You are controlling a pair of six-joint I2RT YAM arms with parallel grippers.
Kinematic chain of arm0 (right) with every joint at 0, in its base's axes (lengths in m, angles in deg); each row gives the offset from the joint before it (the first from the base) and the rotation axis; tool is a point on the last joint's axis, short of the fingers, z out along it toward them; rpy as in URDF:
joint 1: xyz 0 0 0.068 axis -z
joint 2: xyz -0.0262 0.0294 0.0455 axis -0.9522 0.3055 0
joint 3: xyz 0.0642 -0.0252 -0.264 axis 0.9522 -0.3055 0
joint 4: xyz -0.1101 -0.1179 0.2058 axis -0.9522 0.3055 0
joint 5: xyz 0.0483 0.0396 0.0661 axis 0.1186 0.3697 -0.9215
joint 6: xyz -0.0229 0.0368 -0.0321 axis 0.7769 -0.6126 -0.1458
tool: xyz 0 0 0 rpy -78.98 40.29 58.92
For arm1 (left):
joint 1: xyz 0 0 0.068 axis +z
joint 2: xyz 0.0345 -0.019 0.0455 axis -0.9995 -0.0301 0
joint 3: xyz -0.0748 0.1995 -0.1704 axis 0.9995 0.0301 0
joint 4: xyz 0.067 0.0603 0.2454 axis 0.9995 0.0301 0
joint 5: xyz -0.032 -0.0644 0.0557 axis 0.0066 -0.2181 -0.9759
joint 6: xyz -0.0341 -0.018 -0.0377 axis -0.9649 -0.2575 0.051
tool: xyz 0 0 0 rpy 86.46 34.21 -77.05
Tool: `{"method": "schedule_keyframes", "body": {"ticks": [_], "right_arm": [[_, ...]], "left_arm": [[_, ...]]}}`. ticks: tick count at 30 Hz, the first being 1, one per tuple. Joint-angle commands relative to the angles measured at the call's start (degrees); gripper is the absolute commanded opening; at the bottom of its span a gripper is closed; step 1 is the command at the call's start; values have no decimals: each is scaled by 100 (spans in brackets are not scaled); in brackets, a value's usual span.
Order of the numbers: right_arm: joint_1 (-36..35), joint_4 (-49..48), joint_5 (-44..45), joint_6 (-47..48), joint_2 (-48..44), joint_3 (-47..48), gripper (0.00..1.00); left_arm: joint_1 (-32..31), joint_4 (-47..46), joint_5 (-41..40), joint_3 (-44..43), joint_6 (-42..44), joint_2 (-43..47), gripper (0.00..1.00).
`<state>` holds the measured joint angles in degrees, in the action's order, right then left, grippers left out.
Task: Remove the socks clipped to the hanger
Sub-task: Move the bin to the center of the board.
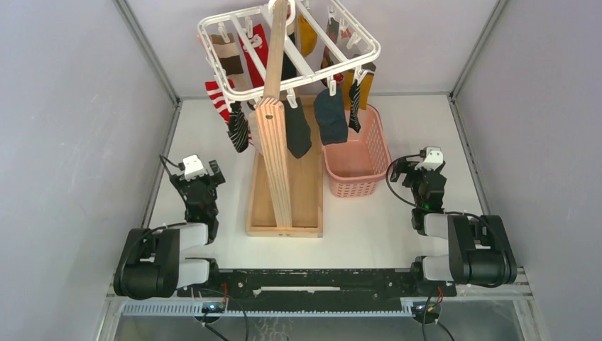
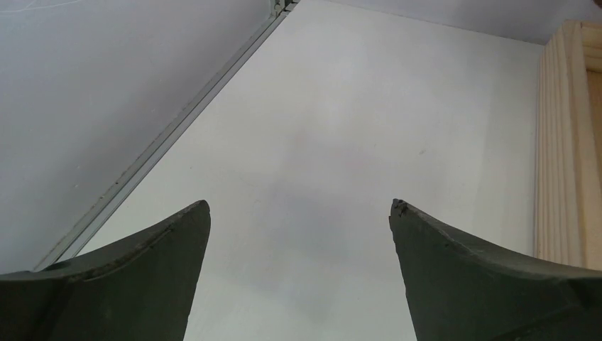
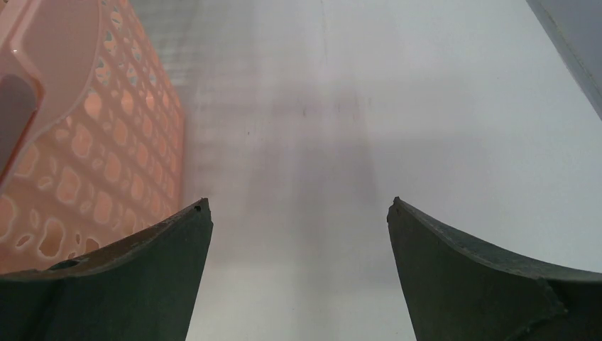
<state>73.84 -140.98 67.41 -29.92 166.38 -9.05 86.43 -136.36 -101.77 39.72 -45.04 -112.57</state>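
The white hanger (image 1: 213, 53) hangs high at the back of the top view, on a tall wooden stand (image 1: 275, 142). Several socks dangle from its clips: a black one (image 1: 298, 131), a dark blue-grey one (image 1: 331, 116), a striped black-white one (image 1: 238, 128), a red patterned one (image 1: 255, 46) and a mustard yellow one (image 1: 307, 34). My left gripper (image 1: 200, 172) hovers above the table, left of the stand, open and empty (image 2: 301, 206). To the right of the basket my right gripper (image 1: 424, 165) also hovers above the table, open with nothing between its fingers (image 3: 299, 204).
A pink plastic basket (image 1: 373, 167) stands right of the stand's wooden base (image 1: 305, 206); its wall shows at the left of the right wrist view (image 3: 85, 142). Grey walls enclose the table on three sides. The base edge (image 2: 564, 142) lies right of my left gripper.
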Motion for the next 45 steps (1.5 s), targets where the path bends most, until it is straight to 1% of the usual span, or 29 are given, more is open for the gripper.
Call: {"method": "schedule_keyframes", "body": {"ticks": [1, 19, 24, 26, 28, 31, 34, 36, 38, 41, 43, 45], "right_arm": [[-12, -105, -25, -81, 29, 173, 100], [-13, -115, -26, -81, 20, 168, 100], [-4, -122, -37, -92, 26, 167, 100], [-4, -147, 7, -91, 0, 139, 100], [-16, -94, 140, -138, -103, 138, 100], [-48, 79, 288, -133, -417, 91, 100], [-143, 409, 449, -2, -749, 109, 100], [-386, 768, 602, 76, -999, 175, 100], [-542, 1256, 712, 128, -1272, 248, 100], [-680, 1663, 716, 191, -1764, 269, 100], [-729, 2116, 722, 127, -2200, 348, 100], [-738, 2628, 719, 58, -2768, 479, 100]], "left_arm": [[45, -276, -36, -73, -68, 0, 100], [44, -283, -32, -72, -64, 17, 100], [-33, -464, 293, 47, 143, 70, 100], [-72, -657, 360, 187, 147, 183, 100], [-103, -786, 484, 310, 346, 362, 100], [-134, -344, 563, 392, 382, 925, 100], [-137, 652, 725, 277, 261, 1678, 100], [-151, 1269, 1053, 166, 211, 2082, 100], [-275, 1736, 1021, 118, 230, 2478, 100], [-623, 1997, 756, 190, 278, 3006, 100], [-821, 2206, 758, 176, 200, 3326, 100], [-972, 2609, 764, 65, -37, 3632, 100]]}}
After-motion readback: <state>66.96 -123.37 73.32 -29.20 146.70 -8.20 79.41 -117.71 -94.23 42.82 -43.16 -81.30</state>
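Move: The pink bin's middle lies about 17 cm left of the right hand and some 6 cm ahead, roughly level with it in height. The stand's wooden tray is centred around 34 cm left of that hand, about 1 cm farther out and 7 cm lower. From the left hand the bin is roughly 43 cm to the right and 8 cm ahead, 4 cm lower. The stand's post rises about 22 cm right of the left hand and 14 cm back, its middle 10 cm higher. Up and to the right, drawing back a little, the left hand climbs about 6 cm towards the tray and bin, swinging some 15 degrees clockwise and tipping its fingers slightly up. Starting later, the right hand rises about 5 cm beside the bin's right wall, easing back and left by roughly 2 cm each. Both set off after a long wait, grippers still wide open and empty. ##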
